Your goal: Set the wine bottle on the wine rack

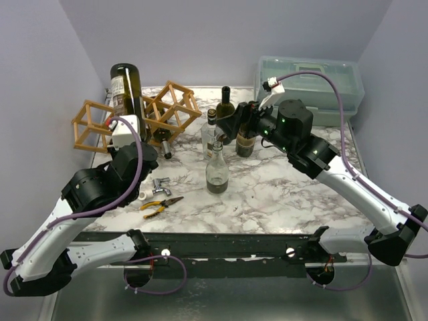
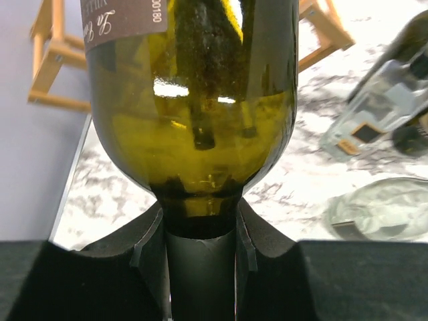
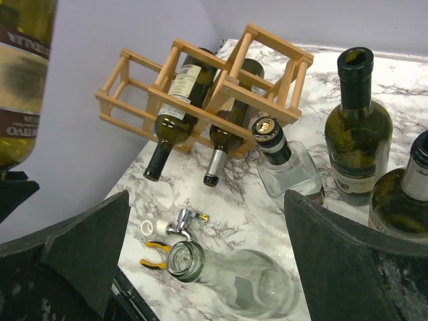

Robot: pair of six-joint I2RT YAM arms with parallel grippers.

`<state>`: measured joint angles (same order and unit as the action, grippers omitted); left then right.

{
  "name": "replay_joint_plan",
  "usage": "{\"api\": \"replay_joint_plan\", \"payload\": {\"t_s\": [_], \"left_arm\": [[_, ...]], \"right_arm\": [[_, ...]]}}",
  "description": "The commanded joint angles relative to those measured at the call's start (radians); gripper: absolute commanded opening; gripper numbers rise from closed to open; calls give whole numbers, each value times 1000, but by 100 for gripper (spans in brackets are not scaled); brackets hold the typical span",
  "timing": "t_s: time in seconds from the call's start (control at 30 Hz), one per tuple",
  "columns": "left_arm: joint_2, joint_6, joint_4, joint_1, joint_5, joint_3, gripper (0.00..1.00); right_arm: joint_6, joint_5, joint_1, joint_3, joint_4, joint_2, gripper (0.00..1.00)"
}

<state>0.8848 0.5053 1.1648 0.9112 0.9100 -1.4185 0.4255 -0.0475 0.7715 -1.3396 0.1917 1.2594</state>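
Note:
My left gripper is shut on the neck of a dark green wine bottle, and the bottle's body fills the left wrist view. Seen from the top, this wine bottle is held up above the left part of the wooden wine rack, with the left gripper under it. The rack holds two bottles lying in its cells, necks pointing toward me. A slice of the held bottle shows at the right wrist view's left edge. My right gripper stands open and empty over the table's middle.
Upright green bottles, a square clear bottle and a round clear bottle crowd the table's middle under the right gripper. Yellow-handled pliers and a chrome tap lie near the front. A translucent toolbox sits back right.

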Motion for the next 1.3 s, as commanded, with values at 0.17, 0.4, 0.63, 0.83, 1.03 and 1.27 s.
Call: {"api": "replay_joint_plan", "payload": {"t_s": [0.17, 0.4, 0.63, 0.83, 1.03, 1.27], "left_arm": [[119, 564, 375, -66, 173, -35, 0], [148, 531, 197, -374, 46, 110, 0], [39, 487, 64, -577, -243, 280, 0], [-35, 443, -75, -639, -544, 426, 0], [-48, 341, -167, -832, -839, 510, 0], [34, 152, -303, -1044, -1099, 553, 0]], "right_arm": [[-72, 81, 6, -13, -5, -24, 100], [-77, 99, 5, -5, 7, -40, 100], [-82, 89, 6, 24, 0, -86, 100], [-78, 101, 6, 38, -7, -108, 100], [-79, 96, 6, 61, -15, -162, 100], [-78, 101, 5, 66, -21, -186, 100]]}}
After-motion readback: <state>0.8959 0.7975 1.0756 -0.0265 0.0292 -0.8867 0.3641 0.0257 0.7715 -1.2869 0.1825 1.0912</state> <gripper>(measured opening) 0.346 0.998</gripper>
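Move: The left gripper holds the wine bottle by its neck, base up. The rack's empty left cell lies about 27 cm ahead of it, 22 cm to its left and 25 cm below. The black-capped bottle in the rack lies some 24 cm ahead and 5 cm left; the silver-necked one 23 cm ahead, 5 cm right. The faucet is about 5 cm ahead, 5 cm right, 33 cm down. From the open right gripper the cell is roughly 18 cm ahead, 50 cm left, 28 cm below. Bring the left gripper down about 20 cm in front of the rack, swinging left on the way and then partly back right. Meanwhile tip the fingers steeply down, dip the hand's left side and turn it some 30 degrees counter-clockwise, so the bottle's base swings down towards the empty left cell; keep the neck pinched. Ease the empty right gripper slightly back and up. ##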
